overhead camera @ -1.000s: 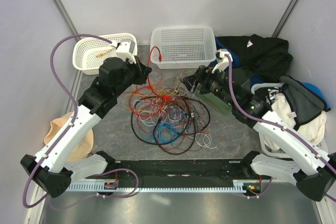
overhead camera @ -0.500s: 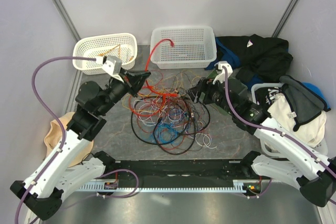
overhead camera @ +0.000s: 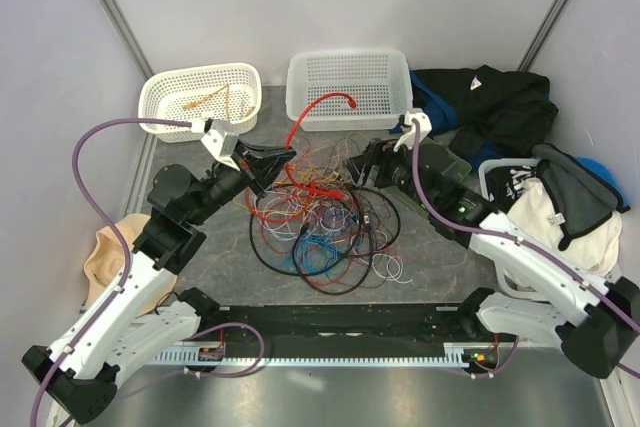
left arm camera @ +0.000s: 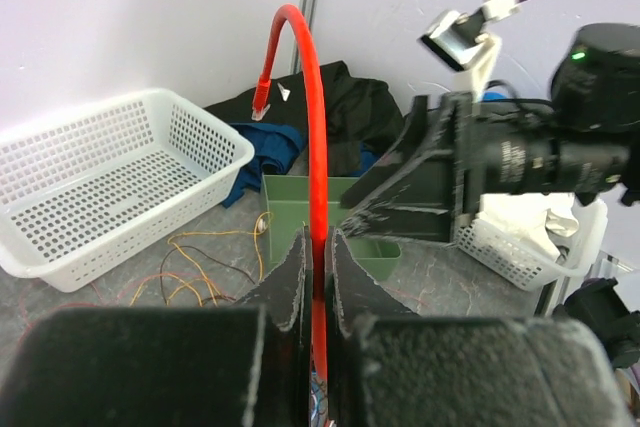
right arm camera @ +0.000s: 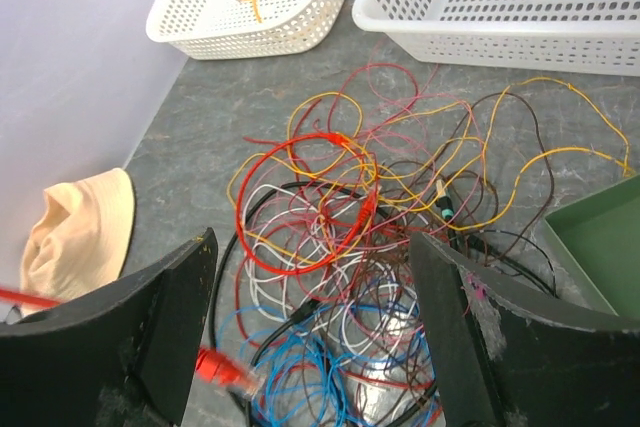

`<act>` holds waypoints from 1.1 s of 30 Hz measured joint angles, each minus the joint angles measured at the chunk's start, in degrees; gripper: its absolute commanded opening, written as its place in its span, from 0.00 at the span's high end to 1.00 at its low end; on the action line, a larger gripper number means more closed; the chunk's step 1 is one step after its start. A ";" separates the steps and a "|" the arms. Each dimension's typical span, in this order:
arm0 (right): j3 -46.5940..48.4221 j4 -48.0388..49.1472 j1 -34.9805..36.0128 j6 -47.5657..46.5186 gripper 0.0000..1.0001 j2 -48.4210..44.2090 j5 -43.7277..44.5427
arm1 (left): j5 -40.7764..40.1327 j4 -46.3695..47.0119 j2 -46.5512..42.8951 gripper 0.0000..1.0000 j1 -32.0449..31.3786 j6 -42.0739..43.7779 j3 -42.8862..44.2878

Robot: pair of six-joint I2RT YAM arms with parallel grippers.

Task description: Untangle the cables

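The cables (overhead camera: pixel 320 222) lie in a tangled pile of red, orange, yellow, blue, white and black wires on the grey table, also seen in the right wrist view (right arm camera: pixel 350 217). My left gripper (overhead camera: pixel 282 157) is shut on a thick red cable (left arm camera: pixel 315 137) at the pile's back left. That cable arches up from the jaws, and its plug end (overhead camera: pixel 350 99) hangs in front of the middle basket. My right gripper (right arm camera: pixel 312 257) is open and empty, its fingers spread above the pile; in the top view it is at the pile's back right (overhead camera: pixel 366 165).
A white basket (overhead camera: pixel 165 117) at the back left holds an orange cable. A larger white basket (overhead camera: pixel 350 117) stands at the back middle. A green box (left arm camera: pixel 290 197) sits under the right arm. Dark clothes (overhead camera: pixel 500 97) lie at the right, a beige hat (overhead camera: pixel 105 252) at the left.
My left arm has drawn back from the baskets, keeping hold of the red cable; its free end now arches further right. My right gripper has shifted slightly over the pile.
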 measured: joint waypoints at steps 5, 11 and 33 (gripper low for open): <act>0.13 2.25 0.00 0.07 0.19 5.40 0.79 | -0.66 -0.42 -0.13 0.98 0.00 0.00 0.09; -2.03 4.50 0.00 1.46 0.28 2.91 1.07 | -10.43 -4.87 6.29 0.98 -0.02 -0.15 6.40; -19.43 -2.69 0.02 6.56 0.96 -23.06 4.87 | -30.40 -14.84 55.63 0.98 9.38 -13.18 48.33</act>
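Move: Ahead by about 45 cm and 13 cm to the right of the left hand, some 34 cm below it, is the middle of the white basket; the left basket stands 44 cm ahead and 26 cm left, just as low, and the cable pile 11 cm ahead, 6 cm right, 38 cm below. From the empty right hand the pile lies 5 cm ahead, 4 cm left, 27 cm below; the green bin is 19 cm ahead, 18 cm right. Forward in one quick sweep of nearly 30 cm, the left hand carries the red cable, still pinched with both ends dangling, towards the white basket, swinging about 40 degrees counter-clockwise, tipping down and sinking slightly. The right hand dips briefly towards the pile, then draws back and right about 10 cm, ending lower, its fingers shutting on nothing. ##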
